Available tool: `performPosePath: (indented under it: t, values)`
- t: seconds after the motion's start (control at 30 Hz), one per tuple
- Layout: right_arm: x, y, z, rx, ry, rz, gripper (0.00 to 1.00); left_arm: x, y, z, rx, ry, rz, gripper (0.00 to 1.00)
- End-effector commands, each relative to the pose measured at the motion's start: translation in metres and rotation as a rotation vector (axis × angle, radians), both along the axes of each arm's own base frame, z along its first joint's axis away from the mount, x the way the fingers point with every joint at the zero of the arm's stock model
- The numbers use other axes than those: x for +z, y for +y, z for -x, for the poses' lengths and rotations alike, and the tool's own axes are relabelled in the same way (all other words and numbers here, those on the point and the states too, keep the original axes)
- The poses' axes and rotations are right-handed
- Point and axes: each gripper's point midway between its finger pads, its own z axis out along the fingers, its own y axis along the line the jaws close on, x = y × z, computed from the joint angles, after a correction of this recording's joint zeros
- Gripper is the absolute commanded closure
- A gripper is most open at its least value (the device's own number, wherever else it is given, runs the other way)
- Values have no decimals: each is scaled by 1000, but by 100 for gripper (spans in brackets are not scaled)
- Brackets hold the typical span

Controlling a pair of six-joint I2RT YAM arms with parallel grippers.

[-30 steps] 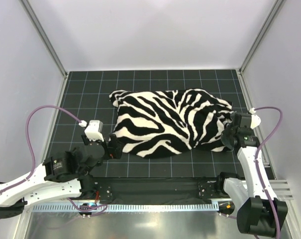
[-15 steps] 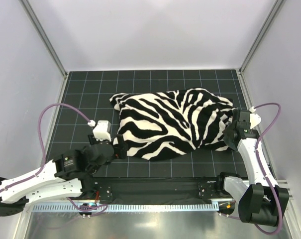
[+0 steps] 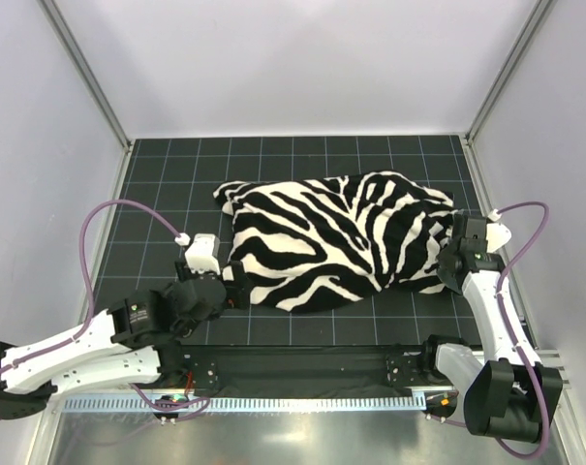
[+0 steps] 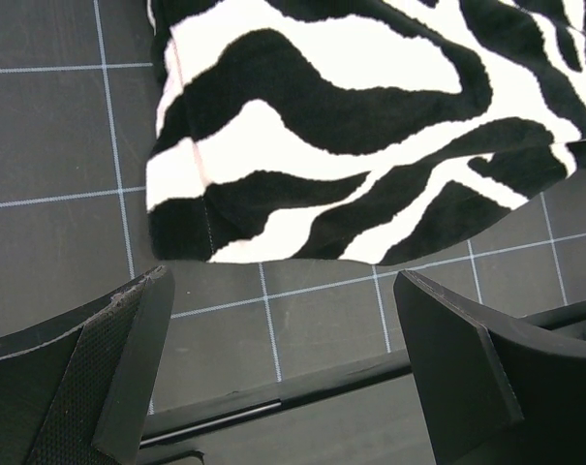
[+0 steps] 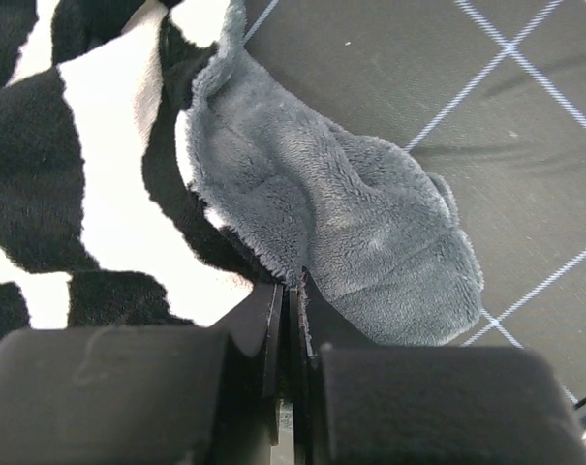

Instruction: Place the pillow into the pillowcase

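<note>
The pillowcase (image 3: 331,237) lies zebra side up and bulging in the middle of the mat. The pillow is hidden; no cream fabric shows in any view. My right gripper (image 3: 455,256) is at the pillowcase's right end. In the right wrist view the right gripper (image 5: 294,291) is shut, pinching the edge of a plush grey flap (image 5: 360,223) of the pillowcase. My left gripper (image 3: 232,288) stands open just off the near left corner. In the left wrist view the left gripper (image 4: 283,291) has only mat between its fingers, and the zebra edge (image 4: 302,254) lies a little beyond them.
A black gridded mat (image 3: 147,194) covers the floor, with white walls on three sides and metal posts (image 3: 84,73) at the back corners. A black rail (image 3: 302,363) runs along the near edge. Purple cables (image 3: 99,218) loop off both wrists.
My left arm has moved slightly right beside the pillowcase's near left corner. The pillowcase's right end is still at the right gripper.
</note>
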Motion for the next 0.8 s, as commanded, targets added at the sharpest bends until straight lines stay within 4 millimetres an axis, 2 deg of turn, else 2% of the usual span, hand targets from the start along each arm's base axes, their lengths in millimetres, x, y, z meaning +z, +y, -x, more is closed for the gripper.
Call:
performPosePath:
  t: [0.0,0.07,0.23,0.27,0.3,0.33,0.43,0.47,0.5,0.53,0.57,0.6,0.63,0.77]
  values:
    - [20,-21,2,-95,-41,82,88,6,0,-4,27,-23,41,0]
    - [28,-27,4,-118,-44,96,82,6,0,-4,28,-22,43,0]
    - [40,-37,0,-131,-89,52,77,4,0,-4,28,-18,25,0]
    - [40,-37,0,-135,-95,34,83,3,0,-4,29,-18,21,0]
    - [39,-39,0,-145,-99,32,94,2,0,-5,29,-17,12,0]
    - [38,-41,2,-157,-97,32,96,1,0,-5,32,-16,7,0]
    - [40,-64,14,-266,-93,46,96,-1,-3,-6,29,-10,3,0]
    - [43,-77,22,-332,-91,51,96,-2,-3,-5,29,-7,-1,0]
    - [46,-99,38,-448,-97,52,94,-4,-3,-5,29,-5,-5,0]
    - [49,-108,48,-532,-117,33,79,-6,-4,-6,28,-2,-10,0]
    - [51,-114,54,-584,-136,23,58,-7,-4,-6,29,-3,-19,0]
    - [52,-123,65,-666,-147,21,5,-7,-3,-7,32,-4,-25,0]
    - [56,-125,68,-701,-173,15,0,-8,-4,-7,32,-4,-29,0]
    - [71,-117,56,-635,-264,-10,0,-5,-8,-9,33,-1,-35,0]
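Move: The right hand has its shut fingers on the right end of the pillowcase, low over the table, with the table's right rim about 12 cm to its right and level with it. A grey flap of the pillowcase pokes out some 4 cm to the right, level ahead; the striped pillowcase's middle lies roughly 27 cm left and 8 cm ahead. All are 2 to 3 cm below. For the left hand that rim is about 60 cm right, 3 cm ahead and 12 cm lower. Rightward, slowly at first and then in a quick swing, the right hand drags the pinched end of the pillowcase towards the table's right rim, about 12 cm in all. In the fast part it also swings back about 7 cm towards its base, turns some 35 degrees clockwise and opens wide, letting go of the cloth and ending a little higher. The left hand, still open, sinks slightly. ##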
